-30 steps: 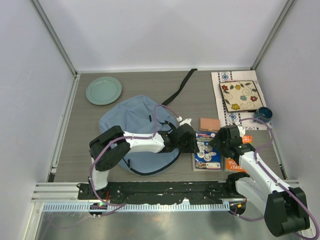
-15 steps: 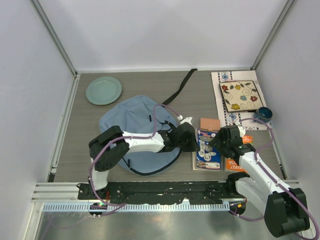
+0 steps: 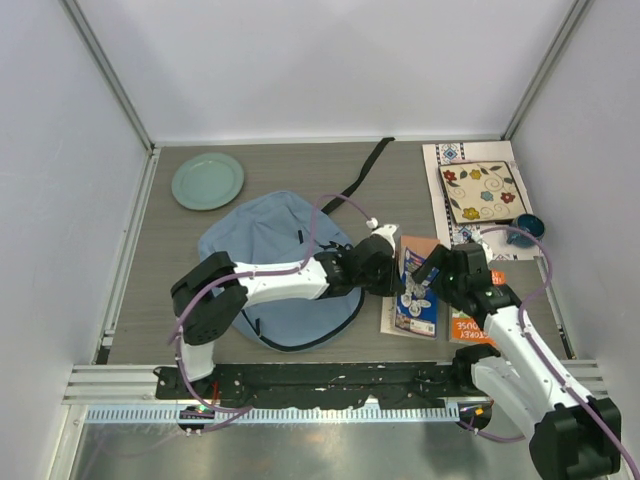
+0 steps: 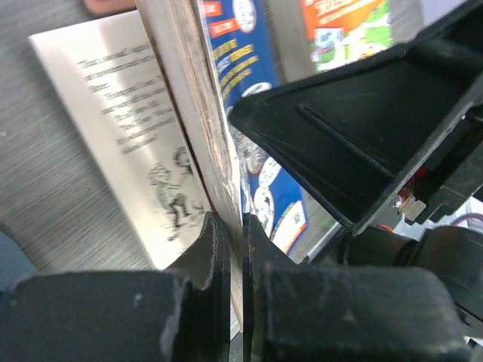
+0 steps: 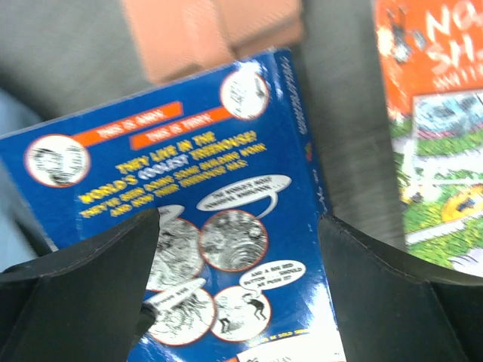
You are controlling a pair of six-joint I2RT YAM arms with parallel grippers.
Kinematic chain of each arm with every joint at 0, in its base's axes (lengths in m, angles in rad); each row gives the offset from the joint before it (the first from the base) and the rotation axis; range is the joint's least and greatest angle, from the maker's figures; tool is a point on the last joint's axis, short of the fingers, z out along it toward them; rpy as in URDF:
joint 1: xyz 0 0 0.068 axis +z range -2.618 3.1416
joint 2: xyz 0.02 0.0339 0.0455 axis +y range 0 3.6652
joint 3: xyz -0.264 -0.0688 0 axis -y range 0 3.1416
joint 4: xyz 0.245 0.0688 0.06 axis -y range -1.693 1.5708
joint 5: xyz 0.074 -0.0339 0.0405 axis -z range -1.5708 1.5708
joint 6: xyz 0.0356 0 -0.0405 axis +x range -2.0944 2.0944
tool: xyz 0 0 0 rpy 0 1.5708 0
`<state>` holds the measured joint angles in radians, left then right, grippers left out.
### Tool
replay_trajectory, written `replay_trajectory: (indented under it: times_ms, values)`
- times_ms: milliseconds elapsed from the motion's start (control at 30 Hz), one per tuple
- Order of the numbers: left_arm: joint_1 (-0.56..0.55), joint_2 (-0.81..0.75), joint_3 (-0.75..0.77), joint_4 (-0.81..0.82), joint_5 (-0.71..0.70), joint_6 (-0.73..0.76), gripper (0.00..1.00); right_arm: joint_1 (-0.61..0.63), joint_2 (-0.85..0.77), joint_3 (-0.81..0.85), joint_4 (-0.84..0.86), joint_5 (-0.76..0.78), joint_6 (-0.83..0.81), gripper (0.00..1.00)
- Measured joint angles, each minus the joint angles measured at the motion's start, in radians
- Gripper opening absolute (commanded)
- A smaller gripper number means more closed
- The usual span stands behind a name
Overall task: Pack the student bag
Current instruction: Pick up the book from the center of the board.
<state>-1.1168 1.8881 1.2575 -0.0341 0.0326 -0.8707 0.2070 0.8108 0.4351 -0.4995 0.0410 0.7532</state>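
Note:
The student bag (image 3: 270, 260), light blue-grey, lies flat at the table's middle left, and its black strap (image 3: 362, 175) trails toward the back. Right of it a blue comic-cover book (image 3: 418, 290) is tipped up on edge, with a white inner page (image 4: 128, 128) lying open on the table. My left gripper (image 3: 397, 282) is shut on the book's edge; the left wrist view shows both jaws (image 4: 232, 220) pinching the cover and pages. My right gripper (image 3: 432, 272) hovers open over the blue cover (image 5: 219, 173), a finger on either side and not touching it (image 5: 238, 226).
An orange book (image 3: 470, 325) lies right of the blue one, and a reddish-brown pouch (image 3: 420, 245) sits behind it. A green plate (image 3: 207, 181) is at the back left. A flowered tile (image 3: 482, 192) on a patterned mat and a small blue mug (image 3: 525, 228) are at the back right.
My left gripper has closed on the blue book's edge and raised it off the table, leaving a page open. My right gripper has opened wider and moved up.

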Motion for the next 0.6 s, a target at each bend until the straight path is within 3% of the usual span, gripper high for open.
replay_trajectory:
  times_ms: [400,600]
  values:
    - [0.077,-0.224,0.025,-0.053,0.075,0.151,0.0,-0.008,-0.099,0.187,0.005,-0.056,-0.016,0.94]
    - [0.119,-0.364,-0.032,-0.028,0.126,0.173,0.0,-0.013,-0.122,0.251,0.018,-0.121,-0.035,0.94]
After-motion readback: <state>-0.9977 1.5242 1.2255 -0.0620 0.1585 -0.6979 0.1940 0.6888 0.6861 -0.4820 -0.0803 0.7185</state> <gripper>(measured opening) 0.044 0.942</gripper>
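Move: The left hand already pinches the blue book by its raised left edge, so the book's middle lies about 4 cm to its right and 3 cm below; the wallet is some 10 cm farther out and 4 cm right, 6 cm down. The bag's middle is about 28 cm to its left and 5 cm ahead. From the open right hand the book's middle is about 3 cm left, 2 cm back and 4 cm below, and the orange book 11 cm right, 6 cm back. Keeping its shut grip on the book's left edge, the left hand carries the book quickly up some 15 cm, drifting about 5 cm left towards the bag while its fingers, pointing right and down, tip up towards level. The right hand rises alongside by about 14 cm, easing forward and slightly left and tilting its fingertips up some 20 degrees, and stays wide open close to the book's spine side, not closing on it; whether a finger touches the cover can't be seen. ##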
